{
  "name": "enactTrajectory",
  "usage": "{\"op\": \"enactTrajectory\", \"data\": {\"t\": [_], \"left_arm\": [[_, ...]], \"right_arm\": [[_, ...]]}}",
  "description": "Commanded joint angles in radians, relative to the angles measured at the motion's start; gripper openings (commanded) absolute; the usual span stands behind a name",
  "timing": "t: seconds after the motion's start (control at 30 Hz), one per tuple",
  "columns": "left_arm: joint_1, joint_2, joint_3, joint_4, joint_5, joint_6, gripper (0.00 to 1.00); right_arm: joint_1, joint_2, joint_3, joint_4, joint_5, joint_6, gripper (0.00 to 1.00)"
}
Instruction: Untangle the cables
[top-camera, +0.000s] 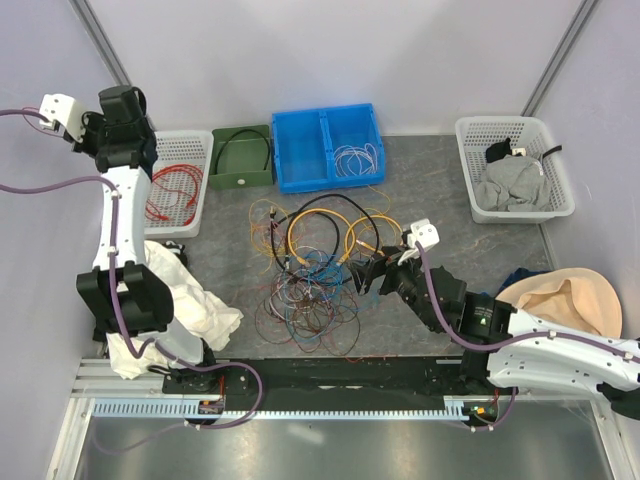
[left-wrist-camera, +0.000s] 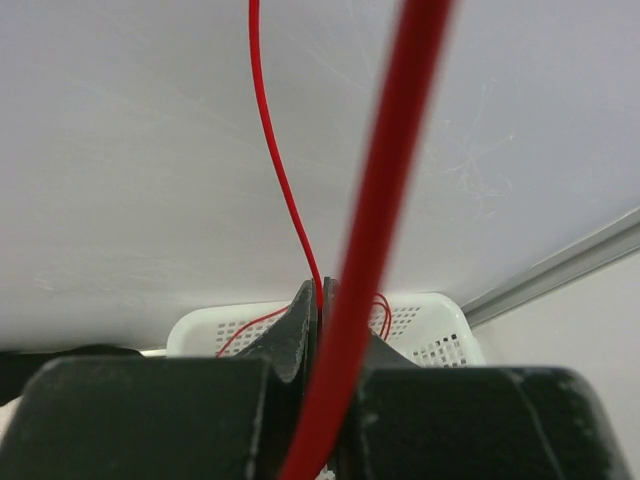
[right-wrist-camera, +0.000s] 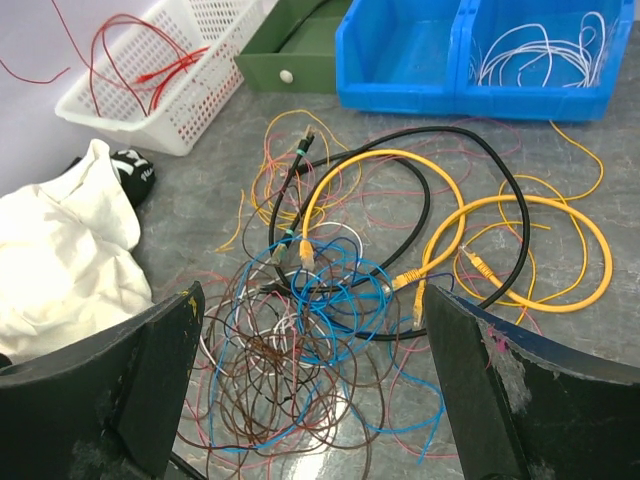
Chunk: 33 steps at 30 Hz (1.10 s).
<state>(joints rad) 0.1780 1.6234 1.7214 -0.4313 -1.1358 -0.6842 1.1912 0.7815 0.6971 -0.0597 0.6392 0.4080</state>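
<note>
The cables (top-camera: 310, 270) lie in a tangled heap mid-table: yellow loops (right-wrist-camera: 520, 215), a thicker black cable (right-wrist-camera: 500, 170), and fine blue (right-wrist-camera: 350, 290) and brown strands (right-wrist-camera: 260, 390). My right gripper (right-wrist-camera: 310, 305) hovers open well above the heap, its fingers wide apart and holding nothing; in the top view it (top-camera: 372, 272) sits at the heap's right edge. My left gripper (left-wrist-camera: 320, 300) is raised at the far left, shut on a thin red wire (left-wrist-camera: 285, 180) that runs up from its jaws. Another red strand (left-wrist-camera: 375, 240) passes blurred close to the camera.
A white basket (top-camera: 195, 140) under the left gripper holds red wires. Behind the heap are a green box (top-camera: 240, 160) and a blue bin (top-camera: 300, 150) with white wires. A white basket (top-camera: 470, 130) with grey cloth stands back right. A white cloth (top-camera: 195, 300) lies left, a beige hat (top-camera: 565, 300) right.
</note>
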Motion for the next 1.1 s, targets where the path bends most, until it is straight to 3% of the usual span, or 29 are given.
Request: {"op": "enactTrajectory", "data": {"t": [0.0, 0.1, 0.13, 0.17, 0.23, 0.3, 0.5, 0.6, 0.73, 0.9, 1.0, 1.07], "left_arm": [[0.011, 0.007, -0.049, 0.028, 0.014, -0.090, 0.02], [0.011, 0.004, -0.164, 0.025, 0.086, -0.141, 0.02], [0.011, 0.009, -0.211, 0.017, 0.106, -0.165, 0.06], [0.012, 0.025, -0.229, 0.009, 0.152, -0.178, 0.15], [0.023, 0.058, -0.238, -0.041, 0.203, -0.207, 0.50], [0.034, 0.121, -0.218, -0.079, 0.289, -0.206, 0.70], [0.041, 0.167, -0.131, -0.188, 0.517, -0.138, 0.94], [0.043, 0.127, -0.141, -0.196, 0.692, -0.121, 0.99], [0.037, 0.055, -0.189, -0.196, 0.960, -0.103, 0.99], [-0.034, -0.118, -0.305, -0.127, 1.048, -0.097, 0.99], [-0.159, -0.285, -0.446, -0.005, 1.091, -0.042, 0.99], [-0.311, -0.403, -0.575, 0.136, 1.091, -0.014, 1.00]], "right_arm": [[-0.001, 0.009, -0.005, 0.047, -0.003, 0.012, 0.98], [-0.001, -0.001, -0.010, 0.049, 0.004, 0.003, 0.98], [-0.001, -0.005, -0.011, 0.047, 0.007, 0.003, 0.98], [-0.001, -0.010, -0.013, 0.044, 0.010, 0.005, 0.98], [-0.001, -0.025, -0.016, 0.034, 0.011, 0.006, 0.98], [-0.001, -0.033, -0.015, 0.021, 0.017, 0.012, 0.98], [0.001, -0.056, -0.022, 0.006, 0.039, 0.025, 0.98], [-0.001, -0.047, -0.024, 0.009, 0.037, 0.028, 0.98], [-0.001, -0.031, -0.019, 0.014, 0.025, 0.032, 0.98], [-0.001, -0.024, -0.042, 0.014, 0.024, 0.048, 0.98], [-0.001, -0.010, -0.060, 0.012, 0.039, 0.057, 0.98], [-0.001, -0.001, -0.064, 0.008, 0.050, 0.060, 0.98]]}}
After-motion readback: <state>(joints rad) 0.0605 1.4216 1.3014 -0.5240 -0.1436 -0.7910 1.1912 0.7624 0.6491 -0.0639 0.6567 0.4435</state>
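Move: The left hand is high over the white basket's outer side with a red cable already pinched in its shut fingers; the basket's middle lies about 31 cm below it, some 4 cm forward and 4 cm right. From this same hand the green box is roughly 11 cm forward and 19 cm right, and the cable tangle about 19 cm back and 44 cm right, both far below. From the idle right hand the basket is some 26 cm forward, 53 cm left and 21 cm lower. The left hand plunges some 20 cm towards the white basket, easing a little forward and tipping its fingers down, and on the way spreads them from shut to wide open, letting go of the red cable. Then, fingers still wide, it swings off to the right by about 15 cm, climbing some 7 cm and turning roughly 50 degrees clockwise, away from the basket so that the wrist faces the green box and the tangle. ##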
